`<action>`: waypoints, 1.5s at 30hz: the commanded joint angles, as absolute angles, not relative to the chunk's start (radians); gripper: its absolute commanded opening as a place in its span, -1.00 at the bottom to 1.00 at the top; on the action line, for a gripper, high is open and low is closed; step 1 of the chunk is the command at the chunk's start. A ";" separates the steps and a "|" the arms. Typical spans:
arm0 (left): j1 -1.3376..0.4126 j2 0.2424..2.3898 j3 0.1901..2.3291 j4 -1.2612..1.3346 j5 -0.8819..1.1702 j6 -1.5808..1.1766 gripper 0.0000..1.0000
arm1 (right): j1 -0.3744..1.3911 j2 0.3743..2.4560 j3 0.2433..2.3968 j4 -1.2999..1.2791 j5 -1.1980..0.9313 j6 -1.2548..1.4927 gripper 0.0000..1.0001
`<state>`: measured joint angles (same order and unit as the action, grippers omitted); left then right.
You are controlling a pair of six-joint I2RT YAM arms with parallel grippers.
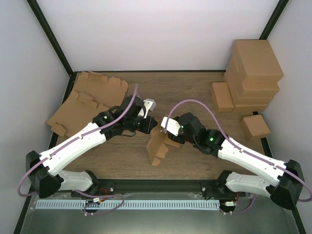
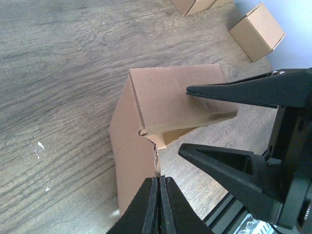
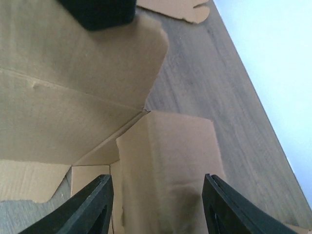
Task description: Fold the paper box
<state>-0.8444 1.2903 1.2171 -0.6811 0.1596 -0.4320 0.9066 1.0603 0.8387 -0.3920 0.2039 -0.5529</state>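
The paper box (image 1: 157,148), a brown die-cut piece partly folded, is held up in the air over the middle of the table between both arms. My left gripper (image 1: 153,128) is shut, pinching the thin edge of one upright panel (image 2: 134,161); in the left wrist view its fingertips (image 2: 160,181) meet on that edge. My right gripper (image 1: 169,138) is open and straddles a folded flap (image 3: 165,165) of the box without pressing it, with a gap showing beside its left finger. In the left wrist view, the right gripper (image 2: 184,120) shows its fingers spread around the box's upper panel (image 2: 170,97).
Flat die-cut cardboard blanks (image 1: 87,102) lie at the back left. Finished brown boxes are stacked at the back right (image 1: 253,73), with a single small box (image 1: 256,126) nearer. The wooden table (image 1: 195,87) ends at a black rail (image 1: 146,187) by the arm bases.
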 commanded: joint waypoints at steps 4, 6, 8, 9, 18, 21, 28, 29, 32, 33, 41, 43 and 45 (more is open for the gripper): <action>-0.848 1.294 1.216 -0.649 0.185 -0.416 -0.92 | 0.912 1.106 0.891 -0.440 0.272 -0.581 0.00; -0.847 1.294 1.216 -0.646 0.192 -0.415 -0.92 | 0.912 1.118 0.883 -0.416 0.277 -0.593 -0.01; -0.847 1.295 1.215 -0.644 0.195 -0.416 -0.92 | 0.913 1.129 0.878 -0.393 0.280 -0.603 -0.05; -0.848 1.294 1.214 -0.644 0.196 -0.415 -0.92 | 0.913 1.134 0.874 -0.379 0.281 -0.609 -0.06; -0.848 1.303 1.200 -0.609 0.248 -0.426 -0.92 | 0.912 1.131 0.826 -0.247 0.292 -0.662 -0.22; -0.848 1.305 1.200 -0.588 0.268 -0.438 -0.92 | 0.912 1.135 0.804 -0.201 0.308 -0.688 -0.40; -0.847 1.301 1.221 -0.589 0.274 -0.445 -0.92 | 0.912 1.133 0.778 -0.141 0.337 -0.713 -0.55; -0.846 1.299 1.223 -0.588 0.276 -0.449 -0.92 | 0.913 1.133 0.779 -0.142 0.335 -0.712 -0.58; -0.843 1.290 1.231 -0.578 0.287 -0.464 -0.89 | 0.912 1.129 0.783 -0.150 0.329 -0.700 -0.66; -0.841 1.287 1.236 -0.572 0.297 -0.470 -0.81 | 0.913 1.131 0.786 -0.156 0.328 -0.691 -0.66; -0.830 1.224 1.323 -0.590 0.280 -0.508 0.29 | 0.910 1.137 0.819 -0.177 0.326 -0.528 -0.66; -0.824 1.175 1.351 -0.609 0.232 -0.512 0.42 | 0.896 1.134 0.826 -0.192 0.305 -0.471 -0.67; -0.818 1.134 1.379 -0.633 0.180 -0.512 0.47 | 0.874 1.133 0.848 -0.213 0.276 -0.377 -0.67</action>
<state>-0.7986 1.2701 1.2697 -0.6720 0.1616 -0.5014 0.9077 1.1152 0.8005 -0.1478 0.2836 -0.5465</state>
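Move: My shut left fingers still pinch a panel's edge at the top of the upright paper box. The box corner I want lies about 3 cm ahead of them, 4 cm right and 3 cm down. From my half-open right hand, that corner is some 3 cm ahead, 1 cm left and 2 cm below. The box body hangs beneath both: roughly 3 cm back, 2 cm right and 12 cm down from my left hand. I work my right hand about 3 cm forward onto the box corner, dipping a little first, and narrow its fingers from half open to nearly shut across the flap there, tipping them up some 10 degrees. My left hand eases slightly right, then opens wide, lets go of its panel edge and climbs about 3 cm, forward and leftward as well. Meanwhile the right lifts slightly. ##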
